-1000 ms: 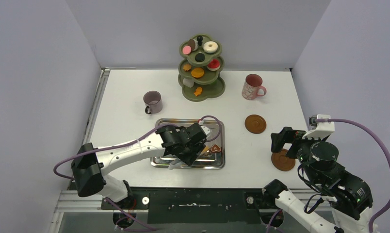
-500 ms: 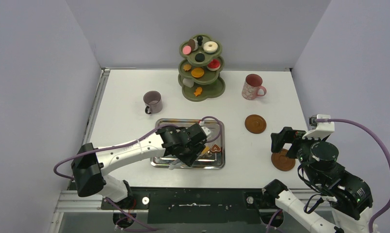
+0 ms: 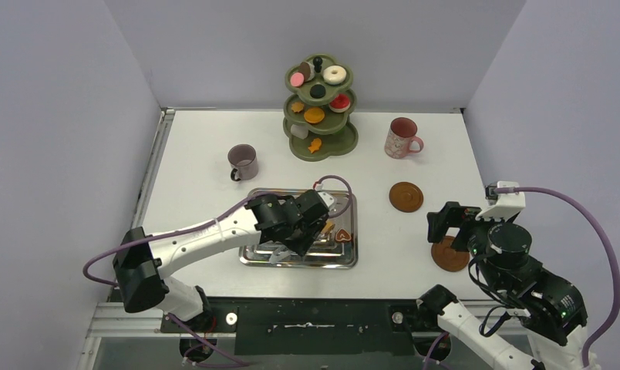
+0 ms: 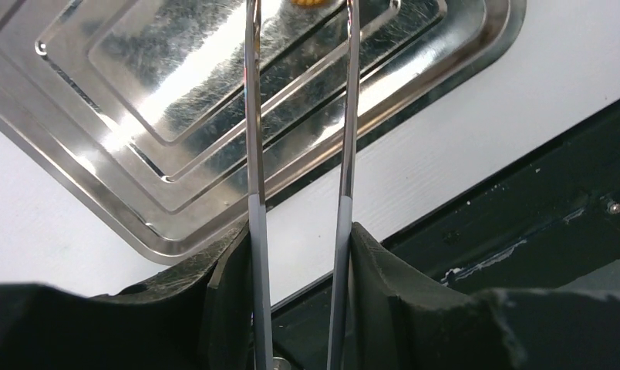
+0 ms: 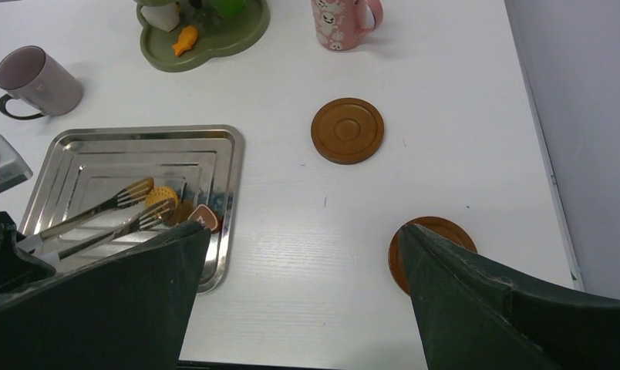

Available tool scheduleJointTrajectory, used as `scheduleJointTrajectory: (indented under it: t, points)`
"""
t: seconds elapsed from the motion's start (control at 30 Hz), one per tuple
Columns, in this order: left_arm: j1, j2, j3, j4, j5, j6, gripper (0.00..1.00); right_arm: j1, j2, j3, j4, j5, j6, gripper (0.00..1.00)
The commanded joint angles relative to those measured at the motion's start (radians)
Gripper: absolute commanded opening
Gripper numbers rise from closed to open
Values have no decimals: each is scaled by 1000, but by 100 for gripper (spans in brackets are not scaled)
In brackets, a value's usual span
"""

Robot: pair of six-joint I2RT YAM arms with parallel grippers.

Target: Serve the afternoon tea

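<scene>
My left gripper [image 3: 301,229] [image 4: 299,247] is shut on the handle end of the metal tongs [image 4: 249,154] [image 5: 99,220] over the steel tray [image 3: 299,261]. The tong tips reach a small yellow sweet [image 5: 162,195] [image 3: 328,227], one on each side. A brown sweet [image 5: 204,218] lies beside it. My right gripper [image 5: 304,231] [image 3: 446,221] hangs open over bare table beside the near brown coaster [image 5: 434,231] [image 3: 449,255]. A second coaster [image 3: 406,196] lies farther back. The olive-green stand [image 3: 345,146] holds several sweets. The mauve mug [image 3: 243,161] and the pink mug [image 3: 402,137] stand on the table.
Grey walls close in the table on the left, the back and the right. A dark rail [image 4: 523,231] runs along the table's near edge, just in front of the tray. An orange fish-shaped sweet [image 5: 183,41] lies on the stand's bottom tier.
The left gripper has squeezed the tongs a little narrower and shifted slightly back over the tray. The right arm has edged a little to the left.
</scene>
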Motion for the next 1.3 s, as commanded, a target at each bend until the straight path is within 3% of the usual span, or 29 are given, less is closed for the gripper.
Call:
scheduleJointTrajectory:
  t: [0.0,0.3,0.67,1.0,1.27]
  points:
    - [45,-14,84,58,-50,1,29,-6,-11,-6,60,-14,-3,100]
    - [159,83,242,170,-156,71,27,-6,-28,-22,94,-28,-29,100]
    - [226,379,520,286,-240,162,26,-6,-36,-21,129,-37,-30,100]
    - [278,617,776,264,-215,183,26,-6,-33,-33,150,-48,-24,100]
    - [318,709,848,294,-164,182,26,-6,-28,-32,158,-39,-23,100]
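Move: Beyond the tray lies the spot the left hand takes its yellow cookie to: the bottom tier of the cake stand, about 36 cm ahead, 9 cm to the right and 13 cm below the hand. The fish cookie sits some 5 cm left of that spot and 2 cm nearer; the green swirl roughly 4 cm right of it and 3 cm farther. The heart cookie is about 3 cm ahead of the hand and 8 cm right. From the idle right hand the spot is some 37 cm ahead, 21 cm left. Swinging forward about 26 cm and some 8 cm to the right, the left hand carries the yellow cookie off over the tray to the bottom tier of the stand, arching up about 5 cm and sinking nearly as much again on the way. The wrist tips the fork tips forward some 20 degrees and turns a little counter-clockwise, while the forks keep their pinch on the cookie. ##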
